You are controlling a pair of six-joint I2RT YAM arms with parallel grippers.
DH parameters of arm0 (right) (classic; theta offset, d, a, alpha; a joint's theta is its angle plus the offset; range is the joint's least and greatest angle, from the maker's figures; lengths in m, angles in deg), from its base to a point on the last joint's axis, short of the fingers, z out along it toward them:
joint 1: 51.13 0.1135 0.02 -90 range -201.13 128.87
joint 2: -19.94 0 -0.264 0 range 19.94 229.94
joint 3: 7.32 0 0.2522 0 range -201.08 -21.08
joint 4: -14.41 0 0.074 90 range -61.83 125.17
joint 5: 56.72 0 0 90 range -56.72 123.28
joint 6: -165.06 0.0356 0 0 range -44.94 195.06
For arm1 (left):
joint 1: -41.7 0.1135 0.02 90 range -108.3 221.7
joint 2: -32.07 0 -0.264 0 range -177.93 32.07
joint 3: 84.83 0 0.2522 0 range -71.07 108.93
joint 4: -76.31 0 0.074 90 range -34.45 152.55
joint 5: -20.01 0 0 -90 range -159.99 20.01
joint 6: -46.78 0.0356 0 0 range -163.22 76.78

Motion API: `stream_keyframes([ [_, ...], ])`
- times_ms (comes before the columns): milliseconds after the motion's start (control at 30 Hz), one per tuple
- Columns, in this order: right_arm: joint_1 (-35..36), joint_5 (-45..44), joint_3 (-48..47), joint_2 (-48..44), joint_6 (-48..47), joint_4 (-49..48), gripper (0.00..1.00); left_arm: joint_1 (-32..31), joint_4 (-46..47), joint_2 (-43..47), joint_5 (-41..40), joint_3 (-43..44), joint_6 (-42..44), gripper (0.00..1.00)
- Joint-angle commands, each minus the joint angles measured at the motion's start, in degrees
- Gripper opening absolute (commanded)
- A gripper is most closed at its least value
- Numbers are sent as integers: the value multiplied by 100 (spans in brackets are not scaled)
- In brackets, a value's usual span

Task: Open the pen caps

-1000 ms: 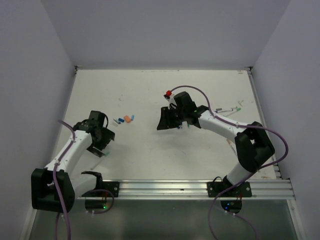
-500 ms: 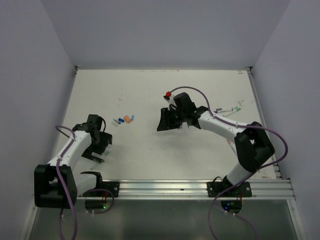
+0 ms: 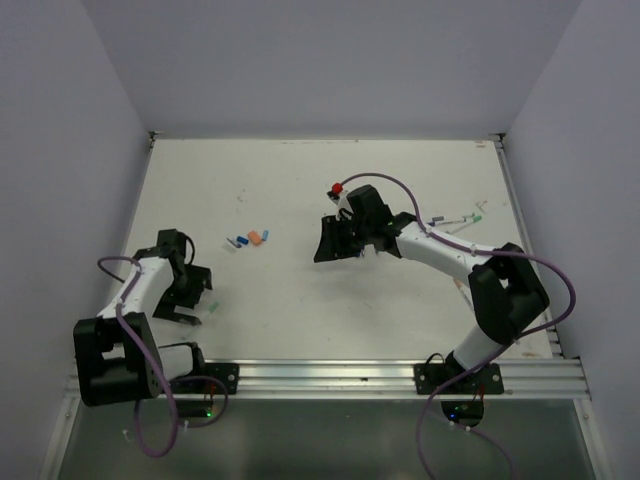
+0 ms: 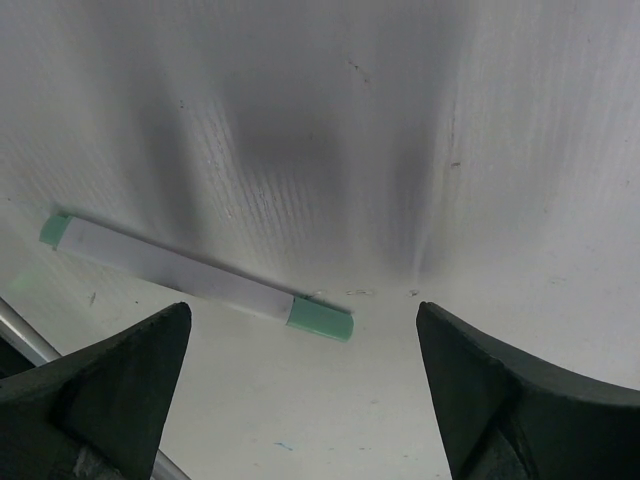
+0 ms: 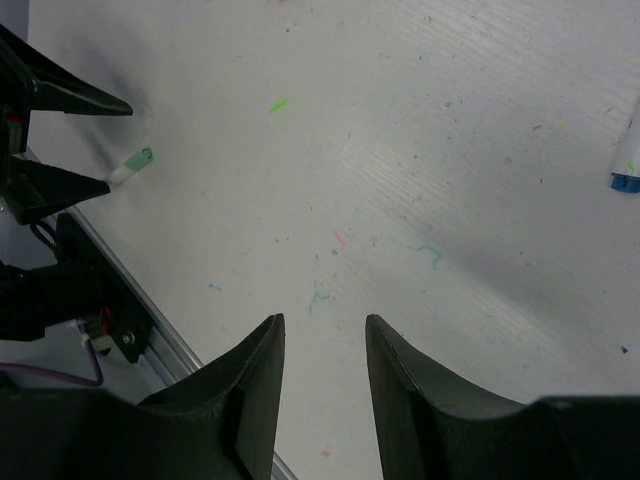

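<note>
A pen [image 4: 180, 270] with a whitish barrel and a green pen cap [image 4: 320, 320] lies flat on the table just beyond my left gripper [image 4: 303, 345]. That gripper is wide open, with nothing between its fingers. From above, the same pen [image 3: 210, 307] lies beside the left gripper [image 3: 197, 297]. Loose pen caps, blue [image 3: 238, 241] and orange [image 3: 255, 238], lie mid-table. More pens [image 3: 455, 217] lie at the right. My right gripper [image 5: 324, 322] hovers over bare table with a narrow gap between its fingers, which hold nothing; from above, the right gripper [image 3: 332, 240] is near the centre.
A small red object [image 3: 338, 188] sits behind the right wrist. A metal rail [image 3: 380, 375] runs along the near edge. Walls close in the table on the left, back and right. A blue-ended piece [image 5: 625, 180] lies at the right edge of the right wrist view.
My left arm has drawn back to the left and nearer the rail. Its jaws have opened wider, and the green-capped pen lies free on the table. The right arm has not moved.
</note>
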Motion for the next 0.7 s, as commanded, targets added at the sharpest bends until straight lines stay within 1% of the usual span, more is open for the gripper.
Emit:
stream_keyframes([
  [0, 38, -6, 8, 46, 0, -180, 42, 71, 64, -172, 11, 1, 84, 97],
  [100, 38, -6, 8, 64, 0, -189, 42, 71, 142, -234, 107, -165, 40, 95],
  [267, 38, -15, 25, 29, 0, -207, 42, 80, 248, -225, -51, -263, -48, 88],
  [400, 38, -50, 34, 3, -17, -207, 42, 71, 283, -269, -59, -272, -75, 84],
  [500, 38, -68, 43, -6, -26, -207, 42, 71, 283, -312, -174, -263, -66, 77],
  [533, 38, -76, 51, -24, -26, -216, 42, 71, 335, -330, -200, -263, -48, 74],
  [600, 38, -94, 52, -41, -35, -198, 42, 71, 353, -383, -209, -272, -13, 72],
  [633, 38, -111, 52, -59, -44, -198, 42, 71, 380, -400, -226, -272, 13, 68],
  [667, 38, -120, 52, -68, -44, -181, 42, 71, 380, -435, -261, -246, 39, 68],
])
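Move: The left hand hovers about 2 cm above pen height, fingers down and almost wide open, with the green cap roughly 2 cm to its right and level fore and aft. From that cap the green-capped pen runs back and to the left, its middle some 4 cm back and 2 cm left of the hand. The loose orange cap lies about 16 cm ahead and 11 cm right. From the right hand, the green cap is roughly 28 cm left, 10 cm back and 10 cm below. The left hand sinks about 2 cm towards the green-capped pen, fingers still pointing down, while it draws back a little over 1 cm and then creeps forward by half a centimetre. As it settles, its fingers close from almost wide open to about two thirds, bringing the front fingertip close beside the green cap's end and the rear one over the pen's white barrel; touch can't be made out. ##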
